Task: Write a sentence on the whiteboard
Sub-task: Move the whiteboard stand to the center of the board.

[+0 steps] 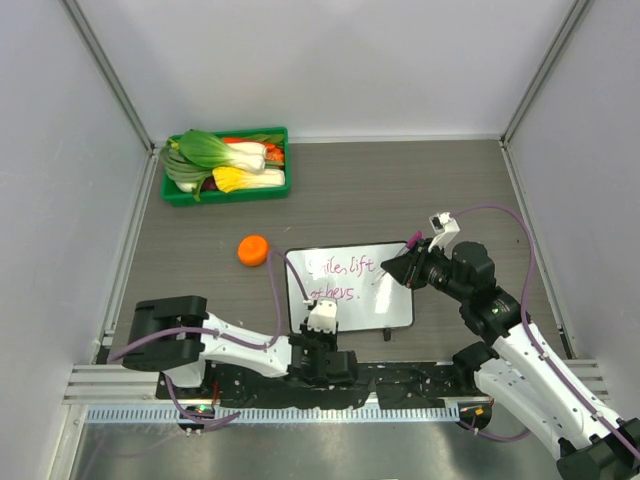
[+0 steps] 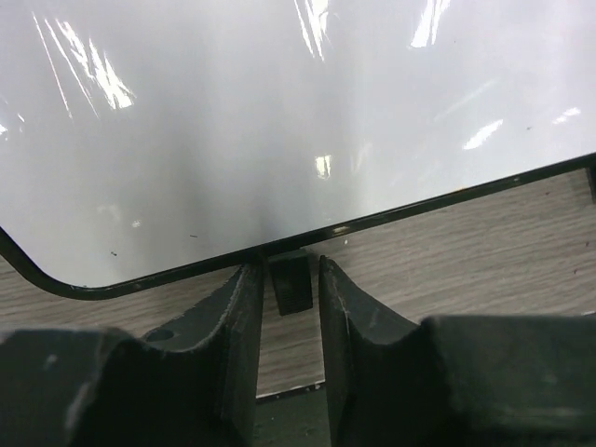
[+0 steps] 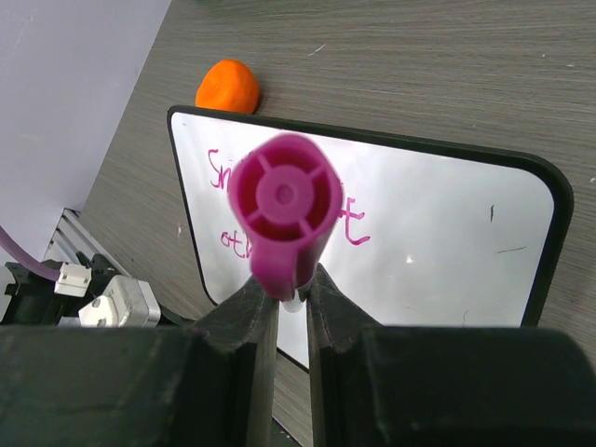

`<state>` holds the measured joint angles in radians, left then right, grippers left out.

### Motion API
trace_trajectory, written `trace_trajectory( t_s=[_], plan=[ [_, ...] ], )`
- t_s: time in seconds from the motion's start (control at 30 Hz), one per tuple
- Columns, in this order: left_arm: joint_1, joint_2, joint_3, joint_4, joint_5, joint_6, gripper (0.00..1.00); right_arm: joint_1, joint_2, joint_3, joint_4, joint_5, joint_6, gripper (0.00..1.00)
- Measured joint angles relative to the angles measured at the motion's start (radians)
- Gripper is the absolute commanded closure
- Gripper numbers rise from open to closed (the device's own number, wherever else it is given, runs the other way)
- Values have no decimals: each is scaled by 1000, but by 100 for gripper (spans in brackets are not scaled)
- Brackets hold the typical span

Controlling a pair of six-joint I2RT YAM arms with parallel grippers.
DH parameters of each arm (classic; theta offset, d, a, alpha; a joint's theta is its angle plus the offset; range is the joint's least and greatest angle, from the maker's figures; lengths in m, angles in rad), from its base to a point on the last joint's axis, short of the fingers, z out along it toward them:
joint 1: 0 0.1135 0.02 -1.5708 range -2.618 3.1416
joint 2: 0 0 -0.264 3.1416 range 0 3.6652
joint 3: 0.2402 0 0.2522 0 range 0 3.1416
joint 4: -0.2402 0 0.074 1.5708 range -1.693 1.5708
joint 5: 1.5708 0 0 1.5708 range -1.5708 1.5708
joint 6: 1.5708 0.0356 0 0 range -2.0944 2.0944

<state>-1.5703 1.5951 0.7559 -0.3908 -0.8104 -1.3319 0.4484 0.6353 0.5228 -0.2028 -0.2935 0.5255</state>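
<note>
The whiteboard lies flat at the table's near middle, black-framed. The sentence is magenta script in two short lines on its left half; it also shows on the whiteboard in the right wrist view, partly hidden. My right gripper hovers over the board's right part, shut on a magenta marker whose butt end faces the camera. My left gripper sits low at the near edge of the whiteboard. Its fingers flank one small black foot, a thin gap on each side.
A green tray of leafy vegetables stands at the back left. An orange ball rests just left of the board's far corner, also seen as the orange ball. White walls close in three sides. A metal rail runs along the near edge.
</note>
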Motion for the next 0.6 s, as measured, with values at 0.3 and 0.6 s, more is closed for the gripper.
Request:
trace_trajectory(
  t_s=[0.3,0.6],
  plan=[
    [42,49,47,-7,-10,17,100,-1,0,0,0,0,0,99],
    [126,82,83,37,13,87,100,-1,-1,0,0,-2,0,99]
  ],
)
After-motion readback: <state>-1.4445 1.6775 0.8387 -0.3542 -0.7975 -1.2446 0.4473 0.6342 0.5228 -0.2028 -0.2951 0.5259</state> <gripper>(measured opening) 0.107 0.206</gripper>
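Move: The whiteboard stand's left foot lies between the left hand's open fingertips, about 1 cm ahead and 1 cm below. The whiteboard's middle is some 11 cm ahead of this hand and 6 cm right, a little higher; the stand's right foot is about 15 cm right and 1 cm ahead. From the right hand, the left foot lies roughly 11 cm back, 18 cm left and 18 cm below. The left hand pinches the stand's left foot and pushes the whiteboard about 4 cm forward, slightly right. ##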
